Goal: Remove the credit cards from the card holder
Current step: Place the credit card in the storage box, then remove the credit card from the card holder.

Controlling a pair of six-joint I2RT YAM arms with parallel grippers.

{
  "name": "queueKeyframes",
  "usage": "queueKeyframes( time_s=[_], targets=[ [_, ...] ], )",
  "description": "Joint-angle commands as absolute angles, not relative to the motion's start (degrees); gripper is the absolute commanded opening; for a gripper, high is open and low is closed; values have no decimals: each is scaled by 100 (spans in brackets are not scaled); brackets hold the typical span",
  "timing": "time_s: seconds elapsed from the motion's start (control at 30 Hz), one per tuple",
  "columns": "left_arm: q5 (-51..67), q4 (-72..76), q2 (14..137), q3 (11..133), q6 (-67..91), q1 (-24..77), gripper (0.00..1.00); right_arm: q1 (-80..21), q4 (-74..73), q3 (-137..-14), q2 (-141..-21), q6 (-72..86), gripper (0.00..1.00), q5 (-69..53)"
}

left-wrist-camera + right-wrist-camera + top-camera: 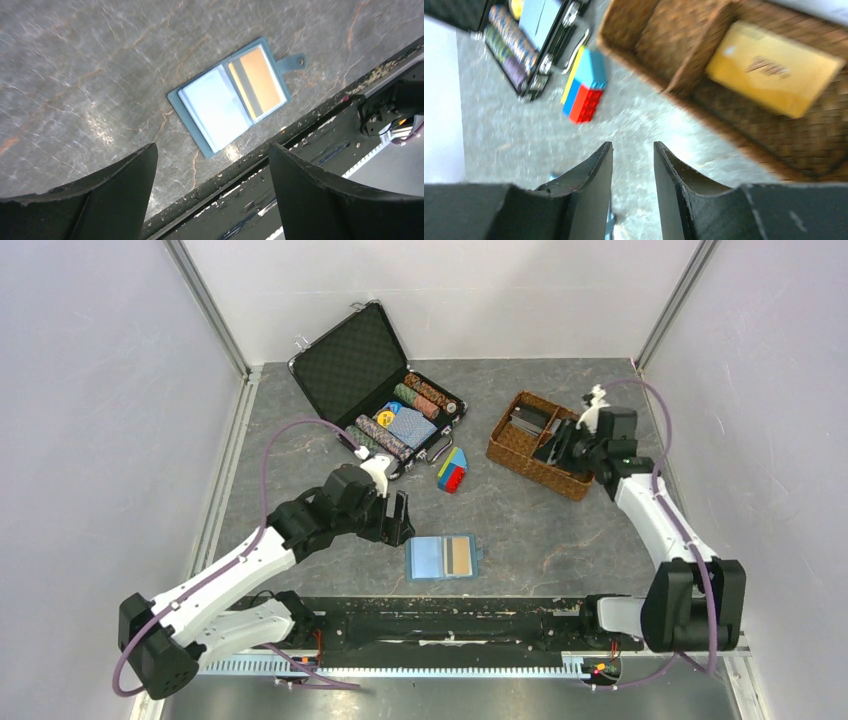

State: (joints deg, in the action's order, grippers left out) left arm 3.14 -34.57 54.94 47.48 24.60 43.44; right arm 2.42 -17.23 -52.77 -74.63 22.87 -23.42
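Note:
The card holder (pixel 432 558) (pixel 197 120) lies open and flat on the table near the front edge. An orange credit card (pixel 460 556) (pixel 257 80) with a grey stripe sits in its right pocket, and the left pocket looks pale. My left gripper (pixel 398 517) (pixel 212 146) hovers just left of the holder, open wide and empty. My right gripper (pixel 560 448) (pixel 632 144) is at the wicker tray's near side, its jaws a narrow gap apart with nothing between them. A yellow card (pixel 774 67) lies inside the tray.
The brown wicker tray (pixel 520 455) (pixel 644 37) stands at the back right. An open black chip case (pixel 350 365) (pixel 524 35) stands at the back centre, with a stack of coloured blocks (pixel 452 470) (pixel 584 92) in front of it. A black rail (pixel 450 615) borders the table's front edge.

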Motion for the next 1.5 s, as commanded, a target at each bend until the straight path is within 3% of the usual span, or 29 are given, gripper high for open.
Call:
queueKeyframes(
  time_s=[0.0,0.33,0.47,0.63,0.8,1.3,1.47],
  targets=[
    [810,-3139,5723,4487,3002,4315,85,-546,-1459,-4721,-6934,2328,39,-2205],
    [1160,-1904,6350,3643,3813,4310,74,-2727,183,-2943,-5855,3429,40,-1740],
    [1234,-1222,6556,3271,4024,4307,65,-3570,839,-2421,-5657,3856,40,-1286],
    [1375,-775,6908,3064,4105,4304,49,-4358,1360,-2090,-5771,4175,41,-698],
    [1399,-311,7054,2741,4157,4307,43,-5006,1652,-2060,-6282,4411,41,-422],
    [1660,290,7488,2295,4341,4315,24,-5221,732,-2496,-7162,4095,42,458],
    [1473,-169,7081,2361,4377,4315,28,-5077,259,-2846,-7054,3799,43,545]
  ],
)
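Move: Back and to the left of the empty right hand lies the open card holder, about 18 cm back, 23 cm left and 15 cm below. The storage box's middle is some 7 cm ahead of that hand, 2 cm right and 12 cm below; the toy blocks are about 2 cm ahead, 20 cm left and 14 cm below. From the left hand the card holder is about 2 cm back, 9 cm right and 16 cm below. Leaving the storage box, the empty right hand sweeps back and left some 28 cm to the card holder, turning counter-clockwise, then sinks over its card side, fingers parted, and eases about 2 cm right. The left hand drops about 14 cm to the holder's left edge, edging right and slightly back, tipping down some 20 degrees as its wide fingers close to a narrow gap; its tips seem to touch the edge. ##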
